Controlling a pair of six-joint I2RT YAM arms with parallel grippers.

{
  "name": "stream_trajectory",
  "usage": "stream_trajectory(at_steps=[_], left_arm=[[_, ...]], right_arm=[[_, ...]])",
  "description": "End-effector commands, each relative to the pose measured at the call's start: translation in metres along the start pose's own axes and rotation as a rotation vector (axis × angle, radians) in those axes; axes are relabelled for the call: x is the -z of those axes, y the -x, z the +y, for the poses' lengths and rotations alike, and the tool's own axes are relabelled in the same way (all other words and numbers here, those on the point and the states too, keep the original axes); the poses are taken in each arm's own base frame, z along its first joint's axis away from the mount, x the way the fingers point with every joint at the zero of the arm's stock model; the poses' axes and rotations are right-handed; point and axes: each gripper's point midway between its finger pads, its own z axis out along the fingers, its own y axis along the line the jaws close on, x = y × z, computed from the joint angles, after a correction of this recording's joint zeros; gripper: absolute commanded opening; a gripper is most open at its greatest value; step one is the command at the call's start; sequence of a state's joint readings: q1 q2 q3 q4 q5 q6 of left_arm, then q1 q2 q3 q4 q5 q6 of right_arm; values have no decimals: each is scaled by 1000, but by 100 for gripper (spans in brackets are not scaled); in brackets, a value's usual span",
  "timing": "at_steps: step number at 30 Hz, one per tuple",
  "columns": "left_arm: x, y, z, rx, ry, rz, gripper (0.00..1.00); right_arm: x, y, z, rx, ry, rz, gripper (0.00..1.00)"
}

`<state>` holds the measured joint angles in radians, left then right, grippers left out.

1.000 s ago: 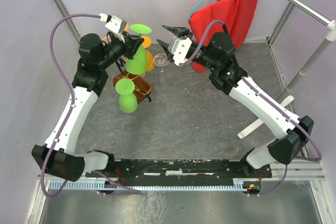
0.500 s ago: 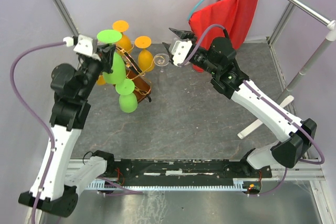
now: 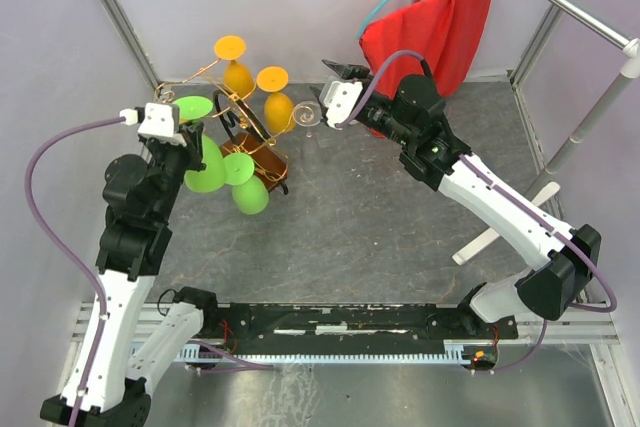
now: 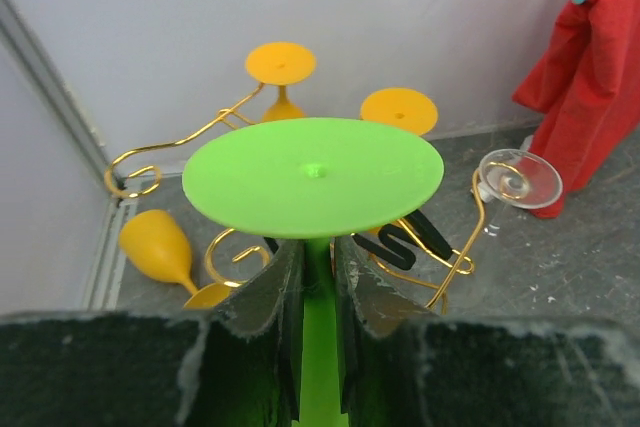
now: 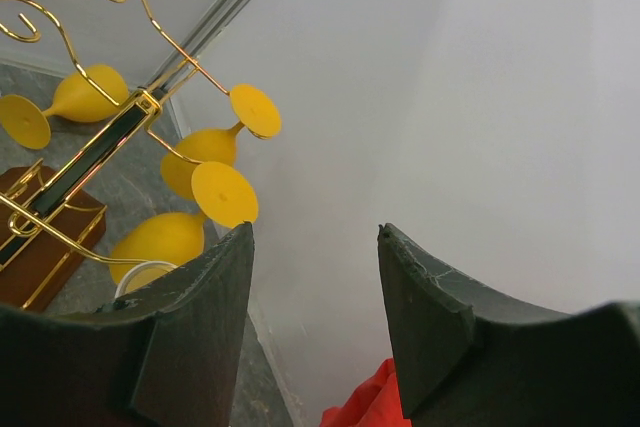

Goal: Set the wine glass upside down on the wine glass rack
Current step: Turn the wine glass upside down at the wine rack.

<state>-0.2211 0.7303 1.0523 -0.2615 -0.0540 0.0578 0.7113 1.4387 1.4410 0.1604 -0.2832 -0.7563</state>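
My left gripper [image 3: 193, 139] is shut on the stem of a green wine glass [image 3: 207, 173], held upside down with its round foot [image 3: 193, 108] on top, just left of the wine glass rack [image 3: 262, 152]. In the left wrist view the fingers [image 4: 283, 277] clamp the green stem [image 4: 318, 282] under the foot [image 4: 313, 175]. The rack's copper wire arms [image 4: 200, 132] hold two orange glasses [image 4: 280, 62] and a clear glass [image 4: 520, 179]. A second green glass [image 3: 249, 194] hangs at the rack's near side. My right gripper [image 3: 335, 82] is open and empty by the clear glass [image 3: 310, 117].
A red cloth [image 3: 440, 27] hangs at the back right. One orange glass [image 4: 158, 245] lies on the table left of the rack near the left wall. The right wrist view shows the rack wires [image 5: 70, 47], orange glasses [image 5: 225, 192] and the back wall. A white bar [image 3: 500, 232] leans at the right.
My left arm has swung left and nearer with the green glass, away from above the rack, lowering it beside the rack. The right gripper has barely shifted.
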Motion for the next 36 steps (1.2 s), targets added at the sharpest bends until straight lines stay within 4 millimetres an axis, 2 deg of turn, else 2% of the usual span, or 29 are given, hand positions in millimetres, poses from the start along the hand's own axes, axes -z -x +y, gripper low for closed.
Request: stream_trajectory(at_steps=[1,7,9,21,30,36], left_arm=[[23,21,23,-21,112,-69,3],[35,24,28,-17,141,-78,3],[37,20,31,-16,157,-71,3],[30,-28,38,-2,219,-73,3],[8,-60,29,41,189,-101,3],[-18,-64,17,61,114,-116,3]], right_arm=[[8,12,-15,0,-47,-26,60],[7,11,-13,-2,-38,-26,60],[8,11,-13,-1,-38,-27,60],[12,9,-9,-5,-27,-16,59],[18,2,-7,4,-27,8,58],[20,-3,-6,8,-24,25,58]])
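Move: The green wine glass is already upside down in the left fingers, its foot uppermost. The rack's empty middle left hook lies about 10 cm ahead of the left hand, 4 cm left and 9 cm below. The empty far left hook is some 17 cm ahead, 10 cm left and 8 cm below; the hung green glass is 3 cm ahead, 5 cm right and 16 cm below. From the idle right hand, the middle hook is roughly 25 cm left, 2 cm back and 13 cm lower. The upside-down green glass, still held by its stem, is first drawn back and left about 3 cm each with a slight rise, clear of the rack. The left hand then lowers it some 10 cm, easing forward again towards the middle left hook and turning about 10 degrees counter-clockwise; the fingers keep their grip. ##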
